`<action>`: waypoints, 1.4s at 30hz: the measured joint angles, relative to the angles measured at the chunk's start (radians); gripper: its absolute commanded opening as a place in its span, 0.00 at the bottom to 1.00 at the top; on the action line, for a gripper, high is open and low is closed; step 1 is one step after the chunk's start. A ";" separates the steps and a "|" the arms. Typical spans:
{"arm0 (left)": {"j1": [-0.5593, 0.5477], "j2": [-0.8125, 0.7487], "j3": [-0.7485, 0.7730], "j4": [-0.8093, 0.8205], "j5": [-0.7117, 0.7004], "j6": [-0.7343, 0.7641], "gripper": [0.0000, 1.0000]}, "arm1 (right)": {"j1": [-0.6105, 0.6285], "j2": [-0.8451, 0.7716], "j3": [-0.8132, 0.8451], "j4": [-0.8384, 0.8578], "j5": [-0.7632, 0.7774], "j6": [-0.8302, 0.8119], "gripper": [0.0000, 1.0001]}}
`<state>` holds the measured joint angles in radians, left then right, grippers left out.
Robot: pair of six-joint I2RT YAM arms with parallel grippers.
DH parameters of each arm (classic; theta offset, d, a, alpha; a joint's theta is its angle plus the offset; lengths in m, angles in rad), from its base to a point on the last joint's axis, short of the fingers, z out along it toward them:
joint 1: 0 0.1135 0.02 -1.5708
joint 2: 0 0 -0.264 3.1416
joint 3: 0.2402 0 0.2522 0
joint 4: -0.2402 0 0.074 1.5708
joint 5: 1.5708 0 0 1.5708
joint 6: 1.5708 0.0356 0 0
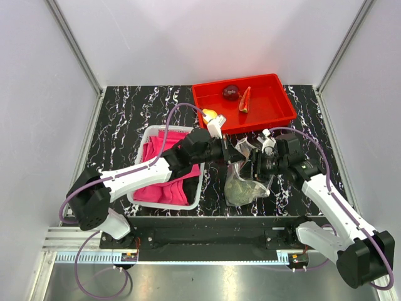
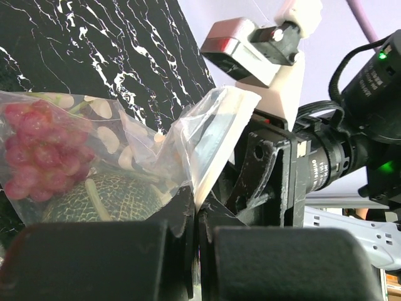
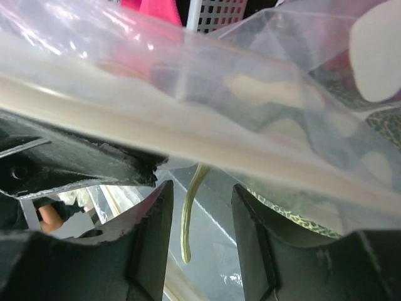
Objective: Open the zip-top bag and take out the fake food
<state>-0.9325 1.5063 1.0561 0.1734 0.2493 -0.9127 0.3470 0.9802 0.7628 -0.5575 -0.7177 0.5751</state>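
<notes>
The zip-top bag [image 1: 245, 185] hangs above the table between both arms, clear with pale dots. My left gripper [image 2: 198, 210] is shut on the bag's top edge film [image 2: 213, 128]. Through the plastic show pinkish red grapes [image 2: 39, 153] and a green netted melon [image 2: 106, 199]. My right gripper [image 3: 202, 216] is open just under the bag's zip strip [image 3: 188, 135]. The melon's pale stem [image 3: 190, 210] hangs in the gap and touches neither finger. A dark red fruit [image 1: 230, 92] and a watermelon slice [image 1: 245, 100] lie in the red tray [image 1: 279, 116]. A yellow lemon [image 1: 210, 114] sits by the tray's left corner.
A white basket [image 1: 145, 141] with pink cloth [image 1: 164, 164] stands left of the bag, under my left arm. The red tray is at the back right. Enclosure walls rise on both sides of the black marbled table [image 1: 131, 113].
</notes>
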 measured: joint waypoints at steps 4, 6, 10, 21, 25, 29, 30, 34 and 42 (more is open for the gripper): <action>0.000 0.001 0.004 -0.007 -0.001 0.002 0.00 | 0.000 0.005 -0.031 0.028 -0.035 0.004 0.43; -0.002 0.001 0.004 -0.009 -0.003 0.005 0.00 | 0.000 0.011 -0.048 0.041 -0.052 0.007 0.40; -0.005 0.001 0.004 -0.017 -0.006 0.007 0.00 | 0.000 0.012 -0.070 0.054 -0.072 0.017 0.33; -0.005 0.001 -0.001 -0.017 -0.012 0.014 0.00 | 0.000 0.006 -0.077 0.116 -0.108 0.072 0.00; -0.005 -0.002 -0.002 -0.021 -0.014 0.035 0.00 | 0.000 -0.018 -0.079 0.120 -0.103 0.087 0.00; -0.005 -0.017 -0.008 -0.029 -0.013 0.061 0.00 | 0.000 -0.058 -0.078 0.117 -0.075 0.085 0.00; -0.005 -0.028 -0.018 -0.030 -0.013 0.068 0.00 | 0.000 -0.063 -0.071 0.101 -0.051 0.074 0.00; -0.005 -0.057 -0.040 -0.052 -0.013 0.086 0.00 | 0.002 -0.063 -0.027 0.034 0.018 0.012 0.00; -0.005 -0.064 -0.042 -0.098 -0.018 0.129 0.00 | 0.003 -0.106 0.049 -0.067 0.044 -0.107 0.00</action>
<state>-0.9371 1.4425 1.0142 0.0750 0.2310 -0.7841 0.3496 0.8738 0.8120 -0.6243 -0.6739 0.4679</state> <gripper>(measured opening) 0.008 0.014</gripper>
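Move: The melon's stem lies almost between the open right fingers, about 1 cm back, 1 cm left and 1 cm below that hand. The melon is in the bag, roughly 2 cm ahead, 3 cm left and 7 cm below; the grapes beside it are some 5 cm ahead, 5 cm left and 8 cm below the right hand. From the left hand, still holding the bag's rim, the stem is about 4 cm back, 3 cm right and 5 cm lower. Easing down and back by 1 to 1.5 cm, and a little left, the right hand brings its fingers around the melon's stem and shuts them on it, then rises about 4 cm from its lowest point, swinging some 2 cm to the right as the fingertips tilt up. Late on, the left hand keeps its pinch on the bag's rim and draws it about 2 cm left and down. ##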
